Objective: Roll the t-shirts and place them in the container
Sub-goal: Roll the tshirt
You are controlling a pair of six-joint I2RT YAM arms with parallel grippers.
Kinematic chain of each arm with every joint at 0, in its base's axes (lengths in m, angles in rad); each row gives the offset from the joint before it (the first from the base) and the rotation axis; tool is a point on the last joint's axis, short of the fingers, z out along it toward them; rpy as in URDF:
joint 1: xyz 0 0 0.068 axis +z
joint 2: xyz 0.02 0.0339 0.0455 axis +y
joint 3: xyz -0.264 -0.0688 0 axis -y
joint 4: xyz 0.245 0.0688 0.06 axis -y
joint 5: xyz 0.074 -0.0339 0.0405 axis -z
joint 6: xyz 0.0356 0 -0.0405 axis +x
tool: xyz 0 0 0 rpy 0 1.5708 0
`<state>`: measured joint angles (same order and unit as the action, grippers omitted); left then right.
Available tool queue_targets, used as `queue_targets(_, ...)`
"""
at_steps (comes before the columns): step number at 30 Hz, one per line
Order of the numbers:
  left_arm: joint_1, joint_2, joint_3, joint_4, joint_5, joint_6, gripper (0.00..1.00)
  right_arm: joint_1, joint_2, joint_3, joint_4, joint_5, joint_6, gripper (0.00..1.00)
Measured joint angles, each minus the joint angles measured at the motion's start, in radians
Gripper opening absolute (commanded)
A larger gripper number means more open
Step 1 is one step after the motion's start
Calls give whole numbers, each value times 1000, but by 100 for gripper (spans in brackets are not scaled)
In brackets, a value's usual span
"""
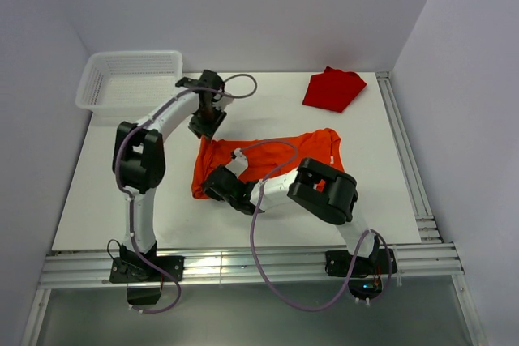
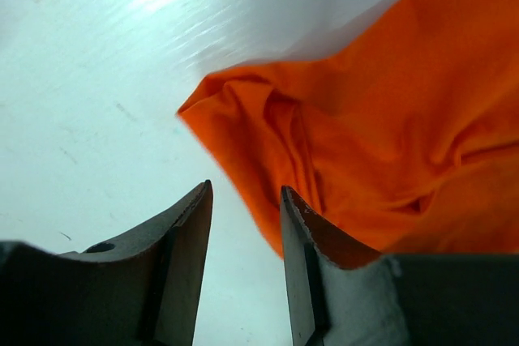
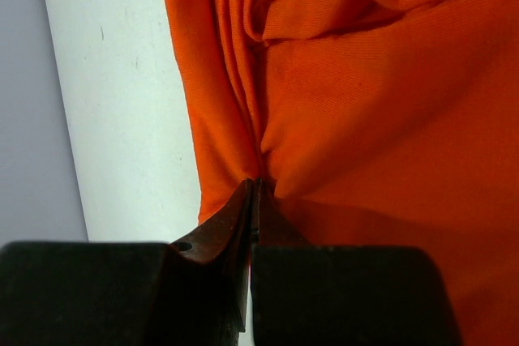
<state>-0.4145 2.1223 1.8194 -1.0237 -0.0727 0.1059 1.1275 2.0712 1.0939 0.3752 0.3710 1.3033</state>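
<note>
An orange t-shirt [image 1: 268, 158] lies crumpled across the middle of the white table. My right gripper [image 1: 216, 184] sits at the shirt's near left edge, shut on a fold of the orange cloth [image 3: 324, 79], with its jaws pressed together [image 3: 258, 188]. My left gripper [image 1: 204, 126] hovers just above the shirt's far left corner [image 2: 243, 103], open, with only table between its fingers [image 2: 246, 224]. A red t-shirt [image 1: 332, 89], folded, lies at the far right of the table.
A white mesh basket [image 1: 130, 80] stands at the far left corner. A metal rail [image 1: 405, 160] runs along the table's right edge, and walls close in on the back and both sides.
</note>
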Motion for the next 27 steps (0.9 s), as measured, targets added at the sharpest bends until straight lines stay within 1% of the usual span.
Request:
queue_targets(6,157,-100,-8,-21,185,37,46,1,0,0,-4,2,13,0)
queue_targets(10,273,-168,-90,-5,301,57,47,1,0,2,-9,2,16,0)
queue_targets(14,351,-178,-203,17,409,71,46,1,0,6,-18,2,18,0)
queue_targets(19,397,-153,-300,36,530,83,47,1,0,6,-18,2,25,0)
queue_targets(23,398,-125,-330,63,615,84,49,1,0,2,-15,2,35,0)
queue_targets(27,393,-97,-360,106,663,74,49,1,0,-2,-10,2,39,0)
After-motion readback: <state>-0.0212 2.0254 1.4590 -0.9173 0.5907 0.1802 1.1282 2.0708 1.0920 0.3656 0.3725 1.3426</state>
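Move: The left hand hovers half open about 6 cm above the t-shirt; the middle of the shirt's left edge lies some 6 cm back and 3 cm to its left. The far-left corner is almost under it, about 1 cm back and 2 cm left. The shirt's middle is 7 cm back and 18 cm right, the white basket roughly 15 cm ahead and 21 cm left. From the right hand, that edge middle is about 7 cm ahead and 1 cm left, about level. The right hand's shut fingertips keep resting on the near end of the folded left band. Meanwhile the left hand rises about 4.5 cm and swings 8 cm left, clear of the shirt, then comes down and back beside its left edge, easing a little right again. Its wrist rolls some 35 degrees so the half-open fingers slant down and rightward at the edge. ##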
